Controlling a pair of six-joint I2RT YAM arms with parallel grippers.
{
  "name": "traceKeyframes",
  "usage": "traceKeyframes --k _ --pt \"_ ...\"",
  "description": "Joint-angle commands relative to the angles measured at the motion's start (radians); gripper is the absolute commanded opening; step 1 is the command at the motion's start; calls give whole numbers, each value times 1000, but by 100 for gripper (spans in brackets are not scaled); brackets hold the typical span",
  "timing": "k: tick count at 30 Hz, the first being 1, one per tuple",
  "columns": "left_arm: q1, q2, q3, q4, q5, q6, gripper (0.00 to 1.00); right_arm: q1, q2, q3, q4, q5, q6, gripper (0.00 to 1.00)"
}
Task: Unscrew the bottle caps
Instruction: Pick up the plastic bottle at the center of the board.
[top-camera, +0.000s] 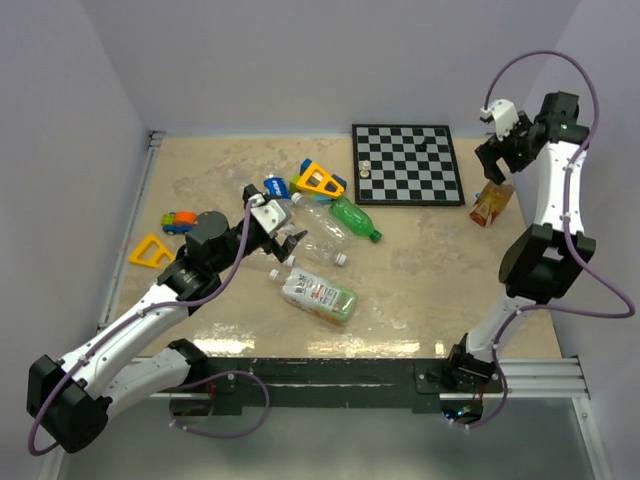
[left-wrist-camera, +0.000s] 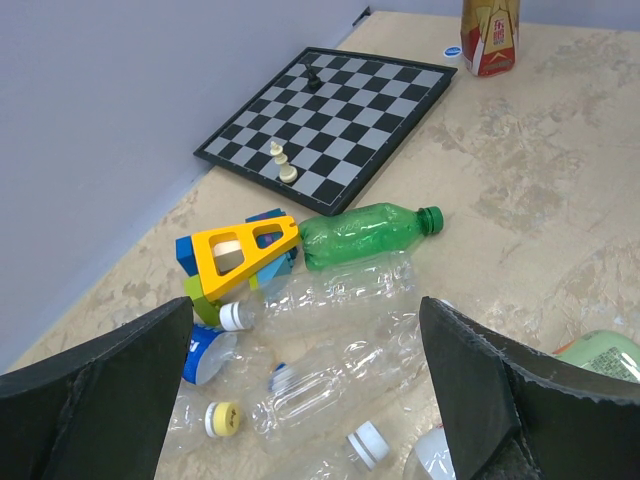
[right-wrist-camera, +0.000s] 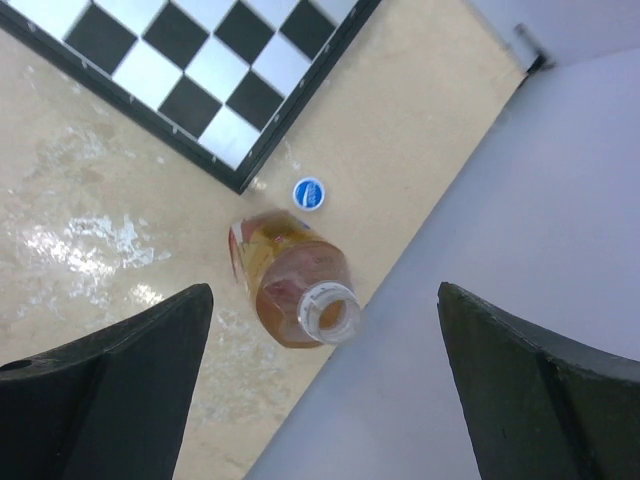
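Note:
My left gripper (top-camera: 288, 240) (left-wrist-camera: 305, 345) hangs open over a heap of lying clear bottles (left-wrist-camera: 350, 340) and holds nothing. Below it I see a white cap (left-wrist-camera: 237, 316), a yellow cap (left-wrist-camera: 222, 418) and another white cap (left-wrist-camera: 368, 443), each on a clear bottle's neck. A green bottle (left-wrist-camera: 365, 232) lies beyond with its green cap (left-wrist-camera: 431, 217) on. My right gripper (top-camera: 495, 158) (right-wrist-camera: 325, 300) is open above an upright amber bottle (right-wrist-camera: 280, 275) whose mouth is uncapped. A loose blue and white cap (right-wrist-camera: 309, 193) lies beside it.
A chessboard (top-camera: 408, 165) with a few pieces lies at the back. Toy blocks (left-wrist-camera: 245, 255) lean against the bottle heap. A labelled bottle (top-camera: 318, 295) lies toward the front, and small toys (top-camera: 165, 235) sit at the left. The right wall (right-wrist-camera: 500, 250) stands close behind the amber bottle.

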Motion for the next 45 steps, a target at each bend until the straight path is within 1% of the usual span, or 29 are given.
traceKeyframes --k 1,3,6,7,9,10,12,13,15,16,18,21,22,24,27,30,32,33,36,39,41,43,45 --pt "5 -4 6 32 4 -18 100 -5 -179 -1 105 -162 55 98" --pt "5 -2 6 32 -1 -21 100 -2 -228 -39 136 -224 67 98" --pt "9 1 6 34 -6 -27 100 -2 -307 -108 231 -313 149 98" --pt "9 1 7 35 -9 -33 100 -5 -341 -156 284 -368 209 98" --pt "10 1 9 35 -12 -42 100 -2 -404 -283 444 -437 451 98" --pt "13 2 11 37 -15 -54 100 -3 -426 -344 473 -528 482 98" --pt "18 2 18 35 -41 -90 100 14 -423 -404 414 -734 405 98" --pt "22 2 23 32 -54 -109 100 35 -403 -414 362 -791 354 98" --pt "35 10 38 17 -64 -149 100 128 -369 -411 201 -784 200 98" --pt "45 16 44 8 -59 -168 100 170 -371 -428 187 -764 168 98" --pt "65 33 57 -6 -33 -202 100 262 -409 -515 260 -727 206 98" --pt "99 73 80 -31 23 -243 100 374 -499 -651 448 -626 295 98" --pt "113 85 86 -45 42 -283 100 391 -521 -699 501 -615 315 98" --pt "127 104 93 -74 71 -307 100 394 -550 -769 559 -632 331 98" --pt "137 124 80 -97 108 -390 97 394 -558 -842 595 -676 315 98" --pt "137 115 -3 -51 91 -586 96 394 -561 -862 602 -672 303 98" --pt "137 90 -66 -31 16 -726 96 394 -561 -860 601 -669 302 98" --pt "137 76 -95 -35 -37 -827 96 394 -562 -862 599 -672 303 98" --pt "137 27 -141 -106 -253 -1023 96 396 -565 -869 595 -672 299 98" --pt "137 50 -79 -286 -453 -1100 96 397 -570 -869 592 -670 296 98" --pt "137 106 -11 -412 -545 -1165 96 400 -570 -869 584 -669 286 98" --pt "137 175 49 -530 -582 -1261 96 402 -570 -871 579 -667 277 98" --pt "137 251 92 -613 -564 -1347 97 403 -568 -870 573 -664 271 98"
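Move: The clear bottle with the white cap lies on its side, its middle about 8 cm to the left of my left hand, 3 cm ahead and some 23 cm below. Another clear bottle is about 12 cm right and 6 cm ahead of that hand, the labelled bottle 14 cm right and 12 cm back. From my right hand the white-capped bottle is roughly 75 cm left and 14 cm back; the amber bottle stands 2 cm back, 13 cm below. I bring my open left hand down about 13 cm and then left some 8 cm, over the white-capped clear bottle. The fingers tip from level to well below it and swing counter-clockwise until they point mostly forward. My right hand, also open, arcs up from above the amber bottle, then sweeps left and back towards the green bottle, sinks to its starting height, rolls, and halts over bare table. ##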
